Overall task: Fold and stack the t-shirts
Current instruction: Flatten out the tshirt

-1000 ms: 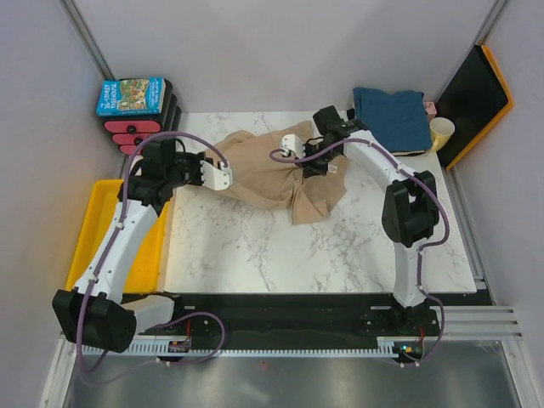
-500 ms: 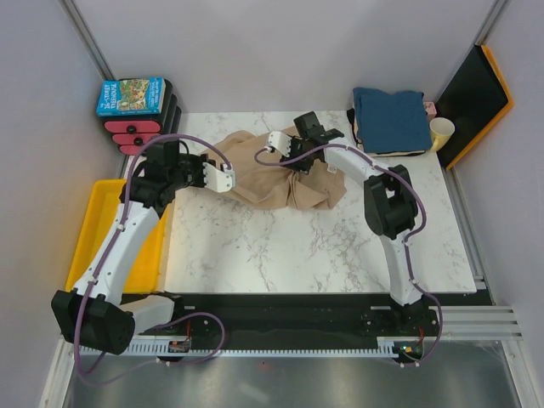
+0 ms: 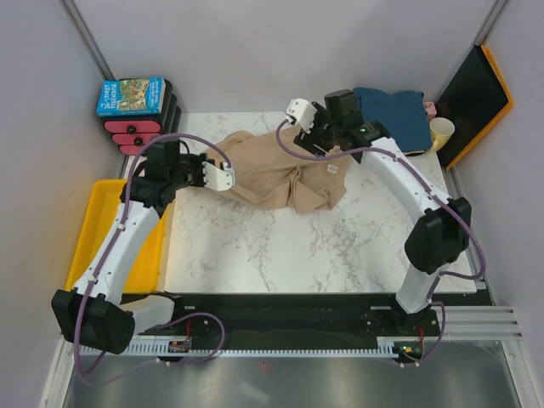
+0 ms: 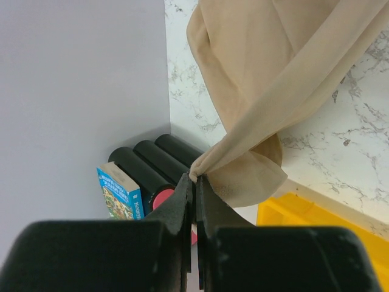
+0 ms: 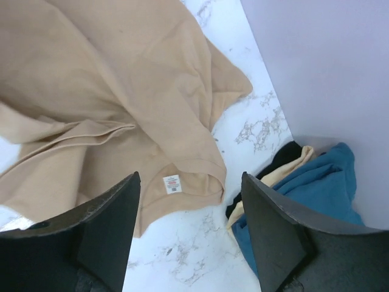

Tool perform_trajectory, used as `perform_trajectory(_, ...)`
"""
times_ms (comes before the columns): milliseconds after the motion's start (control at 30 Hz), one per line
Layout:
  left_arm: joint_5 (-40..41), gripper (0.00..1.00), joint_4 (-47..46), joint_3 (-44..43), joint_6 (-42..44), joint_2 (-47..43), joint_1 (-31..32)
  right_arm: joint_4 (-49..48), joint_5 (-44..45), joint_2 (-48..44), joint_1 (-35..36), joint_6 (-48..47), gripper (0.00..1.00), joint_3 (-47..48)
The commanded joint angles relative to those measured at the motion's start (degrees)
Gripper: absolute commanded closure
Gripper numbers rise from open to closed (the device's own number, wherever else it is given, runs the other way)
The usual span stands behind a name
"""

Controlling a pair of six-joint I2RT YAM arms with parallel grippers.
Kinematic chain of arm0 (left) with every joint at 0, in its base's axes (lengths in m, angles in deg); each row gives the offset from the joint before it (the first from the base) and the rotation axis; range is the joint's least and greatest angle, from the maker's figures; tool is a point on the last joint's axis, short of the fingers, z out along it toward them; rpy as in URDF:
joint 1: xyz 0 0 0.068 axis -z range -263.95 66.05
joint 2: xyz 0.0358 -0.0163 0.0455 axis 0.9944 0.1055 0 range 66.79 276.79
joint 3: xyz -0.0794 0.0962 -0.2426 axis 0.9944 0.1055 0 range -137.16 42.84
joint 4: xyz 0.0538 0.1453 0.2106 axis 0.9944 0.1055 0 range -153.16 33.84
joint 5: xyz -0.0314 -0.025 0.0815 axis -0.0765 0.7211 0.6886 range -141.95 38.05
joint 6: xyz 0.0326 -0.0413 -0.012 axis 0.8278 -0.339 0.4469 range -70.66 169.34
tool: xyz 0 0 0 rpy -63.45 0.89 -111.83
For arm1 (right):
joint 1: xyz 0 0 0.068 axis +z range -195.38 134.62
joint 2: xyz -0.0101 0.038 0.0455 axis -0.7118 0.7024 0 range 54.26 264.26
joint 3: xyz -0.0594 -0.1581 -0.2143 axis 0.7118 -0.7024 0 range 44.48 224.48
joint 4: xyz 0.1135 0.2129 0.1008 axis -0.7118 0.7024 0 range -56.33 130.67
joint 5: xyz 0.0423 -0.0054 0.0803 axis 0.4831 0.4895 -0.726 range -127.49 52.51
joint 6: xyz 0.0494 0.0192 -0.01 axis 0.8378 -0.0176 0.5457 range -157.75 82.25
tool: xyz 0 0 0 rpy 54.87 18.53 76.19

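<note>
A large tan t-shirt (image 3: 272, 174) lies crumpled on the marble table, its small white label (image 5: 172, 184) facing up near the collar. My left gripper (image 3: 223, 177) is shut on the shirt's left edge, and the cloth hangs from its tips (image 4: 196, 176). My right gripper (image 3: 304, 119) hovers open above the shirt's far right part with nothing between its fingers (image 5: 189, 179). At the back right is a folded stack with a teal-blue t-shirt (image 3: 393, 115) on top. The right wrist view shows the teal one (image 5: 316, 194) over a cream one (image 5: 285, 171) and a dark one (image 5: 275, 165).
A blue picture-covered book (image 3: 130, 95) rests on black and red drawers (image 3: 140, 129) at the back left. A yellow bin (image 3: 98, 229) sits off the table's left edge. A pale yellow cup (image 3: 441, 132) and a black-orange board (image 3: 476, 93) stand at the back right.
My right gripper has opened, let go of the tan shirt and lifted away toward the back. The shirt has dropped and spread flatter. My left gripper keeps its hold.
</note>
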Motion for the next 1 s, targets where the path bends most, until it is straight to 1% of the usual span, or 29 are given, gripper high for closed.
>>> perform_trajectory(0, 0.3, 0.98, -0.9, -0.3, -2.0, 0.1, 0.3, 8.0, -10.2, -5.8, 1.7, 1.9, 0.27, -9.9)
perform_trajectory(33, 0.2, 0.98, -1.0, -0.3, -2.0, 0.1, 0.3, 6.4, -10.1, -7.1, 2.7, 1.8, 0.27, -12.8)
perform_trajectory(67, 0.2, 0.98, -1.1, -0.4, -2.0, 0.3, 0.3, 5.4, -9.8, -8.7, 3.6, 1.8, 0.27, -17.9)
perform_trajectory(167, 0.1, 0.98, -1.2, -0.6, -2.1, 0.4, 0.3, -0.2, -8.8, -10.7, 5.9, 2.6, 0.27, -25.2)
perform_trajectory(300, -0.1, 0.98, -1.3, -1.0, -1.7, 0.5, 0.3, -5.7, -7.9, -11.2, 8.7, 5.7, 0.28, -30.0)
perform_trajectory(367, -0.1, 0.98, -1.2, -1.2, -1.3, 0.5, 0.3, -10.3, -4.8, -11.9, 10.3, 6.6, 0.27, -33.8)
perform_trajectory(400, 0.0, 0.98, -1.2, -1.4, -1.3, 0.6, 0.3, -11.8, -3.6, -12.2, 12.1, 6.6, 0.26, -35.1)
perform_trajectory(467, 0.0, 0.98, -1.2, -1.7, -1.5, 0.6, 0.3, -14.8, -0.7, -12.4, 13.1, 6.9, 0.26, -37.5)
perform_trajectory(667, 0.3, 0.98, -1.3, -1.5, -1.9, -0.1, 0.4, -22.0, 6.2, -11.3, 14.8, 9.0, 0.24, -41.9)
perform_trajectory(800, 0.8, 0.98, -1.3, -1.4, -2.6, -0.7, 0.6, -25.6, 10.9, -10.2, 15.2, 9.1, 0.25, -42.9)
perform_trajectory(967, 1.5, 0.98, -1.2, -0.9, -3.1, -1.3, 0.8, -26.7, 9.8, -8.0, 15.3, 9.0, 0.28, -42.7)
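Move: The near-right flap of the t-shirt, spread on the table, lies about 8 cm back from the right hand, nearly in line sideways and some 20 cm below. Of the right hand, the shirt's white label is 1 cm ahead and 6 cm right, about 21 cm down; the blue folded stack is some 14 cm ahead, 23 cm right and 18 cm down. From the left hand that flap is about 27 cm right, 2 cm ahead and 22 cm below. With its fingers already open and staying so, the right hand sweeps down about 17 cm and back about 16 cm, drifting a little left, from above the far part of the t-shirt to low beside the near edge of its near-right flap; the fingers tip some 20 degrees more downward on the way, then ease about halfway back as the hand creeps 2 to 3 cm forward towards that edge. The left hand holds still, keeping its closed pinch on the raised left part of the shirt. ##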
